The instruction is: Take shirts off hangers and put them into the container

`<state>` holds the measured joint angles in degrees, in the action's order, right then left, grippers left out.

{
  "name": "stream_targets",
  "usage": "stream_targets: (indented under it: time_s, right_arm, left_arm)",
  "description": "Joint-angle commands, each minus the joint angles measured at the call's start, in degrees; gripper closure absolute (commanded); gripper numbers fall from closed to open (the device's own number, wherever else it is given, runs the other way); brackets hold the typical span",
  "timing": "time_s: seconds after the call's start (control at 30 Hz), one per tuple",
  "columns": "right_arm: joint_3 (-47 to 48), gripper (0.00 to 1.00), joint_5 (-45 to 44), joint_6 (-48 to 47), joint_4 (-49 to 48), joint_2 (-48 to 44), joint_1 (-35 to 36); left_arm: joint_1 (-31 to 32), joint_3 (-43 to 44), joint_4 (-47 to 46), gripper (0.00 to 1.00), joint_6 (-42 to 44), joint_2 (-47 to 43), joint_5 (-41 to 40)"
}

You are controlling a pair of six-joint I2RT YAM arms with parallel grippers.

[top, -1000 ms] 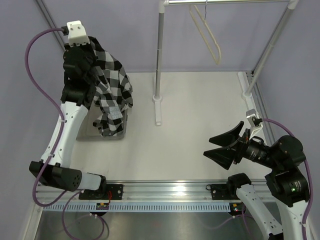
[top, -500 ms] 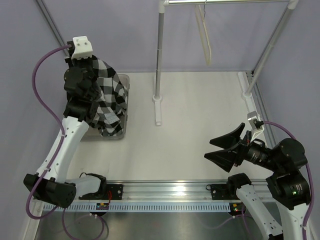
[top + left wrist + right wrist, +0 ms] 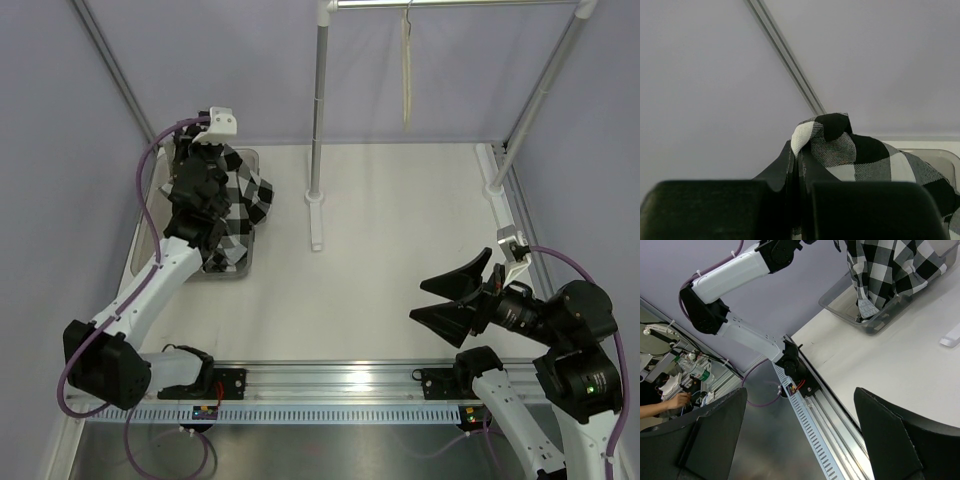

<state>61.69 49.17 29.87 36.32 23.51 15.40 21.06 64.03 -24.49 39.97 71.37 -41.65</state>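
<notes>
The black-and-white checked shirt (image 3: pixel 243 207) hangs bunched from my left gripper (image 3: pixel 797 150), which is shut on a fold of it; the cloth (image 3: pixel 860 150) sticks out just past the fingertips. The shirt's lower part lies in the translucent grey container (image 3: pixel 227 277) at the table's left; its rim (image 3: pixel 942 159) shows below the cloth. The right wrist view also shows the shirt (image 3: pixel 885 265) draping into the container (image 3: pixel 875 324). A bare cream hanger (image 3: pixel 407 70) hangs edge-on from the rail. My right gripper (image 3: pixel 452 296) is open and empty near the front right.
A metal clothes rack stands at the back: top rail (image 3: pixel 460 4), a middle post (image 3: pixel 318 100) with a white foot (image 3: pixel 316 215), and a slanted right post (image 3: pixel 540 95). An aluminium base rail (image 3: pixel 330 380) runs along the front edge.
My left arm has come down and rightward with the shirt, lowering it into the container. The empty hanger has swung round to edge-on. The right arm has barely moved.
</notes>
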Motion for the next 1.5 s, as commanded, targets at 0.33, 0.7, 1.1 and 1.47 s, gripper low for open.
stream_targets:
  time_s: [0.33,0.7,1.1,1.47]
  right_arm:
    - [0.98,0.02,2.16,0.63,0.42,-0.39,0.42]
    - [-0.7,0.02,2.78,0.54,-0.46,-0.3,0.42]
    - [-1.05,0.02,2.6,0.54,-0.63,-0.57,0.51]
    - [0.36,0.02,1.72,0.63,-0.19,-0.39,0.51]
  left_arm:
    - [-2.33,-10.59,-36.58,1.0,19.97,6.85,-12.23]
    - [-15.17,-5.76,-23.34,1.0,6.28,4.21,-13.9]
    - [-11.4,-6.63,-20.1,1.0,6.63,8.26,-9.8]
    - [-10.33,7.94,19.96,1.0,-21.13,22.22,4.46]
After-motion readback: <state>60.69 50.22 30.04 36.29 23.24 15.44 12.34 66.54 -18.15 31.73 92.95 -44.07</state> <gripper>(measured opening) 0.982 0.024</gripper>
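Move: The left hand holds the bunched shirt high over the container, whose middle lies some 36 cm below it, 8 cm to its left and about level fore and aft. The shirt's hem already hangs 13 cm back, straight below, about 33 cm down; the rack's foot is 21 cm to the hand's right, 2 cm farther out and 40 cm down. From the right hand, the container is about 33 cm ahead, 51 cm left and 34 cm below. Down first, by about 5 cm, the left hand then sweeps some 13 cm left over the container, turning about 30 degrees counter-clockwise, with the shirt still pinched in its shut fingers. It swings back right and, tipping its fingers downward, drives forward and quickly down towards the container's far part, ending about 16 cm lower. ##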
